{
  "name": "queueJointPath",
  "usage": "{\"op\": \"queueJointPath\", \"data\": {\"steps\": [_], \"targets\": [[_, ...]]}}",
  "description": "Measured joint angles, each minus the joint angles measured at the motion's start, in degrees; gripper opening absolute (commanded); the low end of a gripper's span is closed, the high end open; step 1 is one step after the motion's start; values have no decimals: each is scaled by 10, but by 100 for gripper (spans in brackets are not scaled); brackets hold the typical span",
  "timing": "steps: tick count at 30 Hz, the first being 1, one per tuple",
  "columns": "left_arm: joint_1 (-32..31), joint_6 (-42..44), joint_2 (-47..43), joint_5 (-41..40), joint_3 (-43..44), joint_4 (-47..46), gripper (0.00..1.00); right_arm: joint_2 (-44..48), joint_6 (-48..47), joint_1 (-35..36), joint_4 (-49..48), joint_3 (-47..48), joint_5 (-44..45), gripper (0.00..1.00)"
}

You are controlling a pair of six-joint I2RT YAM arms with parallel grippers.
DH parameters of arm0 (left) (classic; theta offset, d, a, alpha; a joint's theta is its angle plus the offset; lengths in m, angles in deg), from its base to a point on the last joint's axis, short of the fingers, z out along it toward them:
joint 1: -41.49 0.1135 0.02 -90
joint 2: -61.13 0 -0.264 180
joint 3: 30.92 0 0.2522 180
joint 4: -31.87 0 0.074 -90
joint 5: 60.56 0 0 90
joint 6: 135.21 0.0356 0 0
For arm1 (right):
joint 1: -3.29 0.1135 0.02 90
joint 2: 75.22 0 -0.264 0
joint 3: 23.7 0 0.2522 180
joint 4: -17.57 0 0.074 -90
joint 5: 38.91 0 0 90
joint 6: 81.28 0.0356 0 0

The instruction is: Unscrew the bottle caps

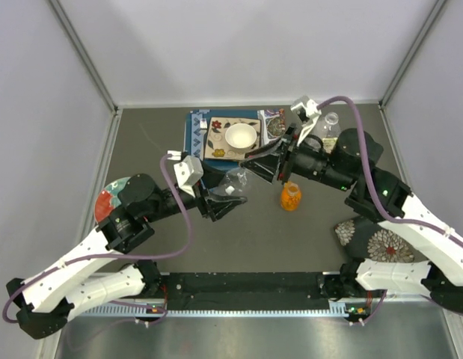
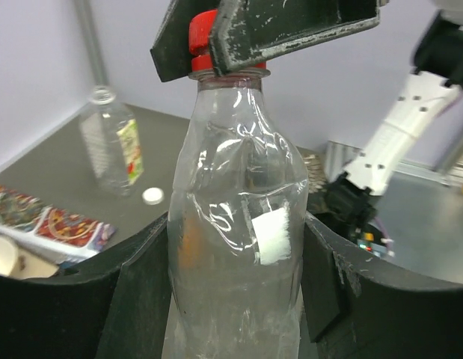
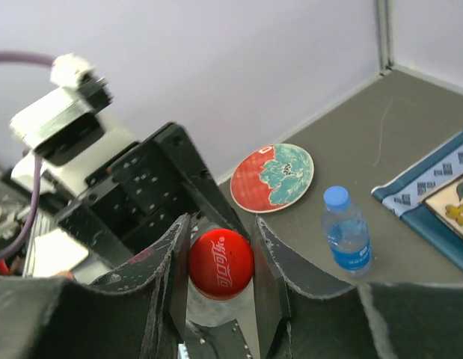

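Note:
My left gripper (image 2: 235, 228) (image 1: 227, 199) is shut on the body of a clear plastic bottle (image 2: 230, 149) (image 1: 235, 179), held off the table. The bottle's red cap (image 3: 221, 263) (image 2: 203, 31) sits between the fingers of my right gripper (image 3: 220, 230) (image 1: 251, 159), which is shut on it while pointing level. A small bottle with a blue cap (image 3: 336, 197) stands on the table. A loose white cap (image 2: 152, 196) lies beside an uncapped clear bottle (image 2: 111, 142) (image 1: 330, 123). An orange bottle (image 1: 290, 197) stands near the centre.
A white bowl (image 1: 241, 136) rests on patterned mats (image 1: 216, 123) at the back. A red and teal plate (image 3: 273, 177) (image 1: 111, 196) lies at the left. Flowered coasters (image 1: 377, 241) lie at the front right. Walls enclose the table on three sides.

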State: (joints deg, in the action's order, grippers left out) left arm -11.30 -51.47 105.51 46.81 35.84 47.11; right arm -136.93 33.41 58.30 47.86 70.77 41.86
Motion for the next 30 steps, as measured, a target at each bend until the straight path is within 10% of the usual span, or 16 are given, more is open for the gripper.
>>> {"op": "queueJointPath", "data": {"steps": [16, 30], "targets": [[42, -148, 65, 349, 28, -89, 12, 46, -208, -12, 25, 12, -318, 0], [43, -291, 102, 466, 2, -213, 13, 16, -290, -57, 11, 15, -565, 0]]}}
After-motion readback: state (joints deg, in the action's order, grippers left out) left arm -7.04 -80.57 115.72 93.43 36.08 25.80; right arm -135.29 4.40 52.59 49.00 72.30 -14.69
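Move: The bottle's red cap is already pinched between the right fingertips, right at that hand point. It sits about 8 cm above, 5 cm right and 3 cm ahead of the left hand, which grips the bottle's body. From the right hand, the orange bottle stands some 14 cm right and 6 cm ahead, and the blue-labelled bottle about 16 cm left and 8 cm ahead, both on the table roughly 30 cm lower. The red cap is twisted on its neck by both hands at once: the right fingers keep their pinch and swing about 50 degrees counter-clockwise, while the left hand keeps its grip on the bottle and turns it about 45 degrees clockwise. Turning all the while, both hands carry cap and bottle back towards the robot, some 10 to 12 cm, slowing towards the end. ##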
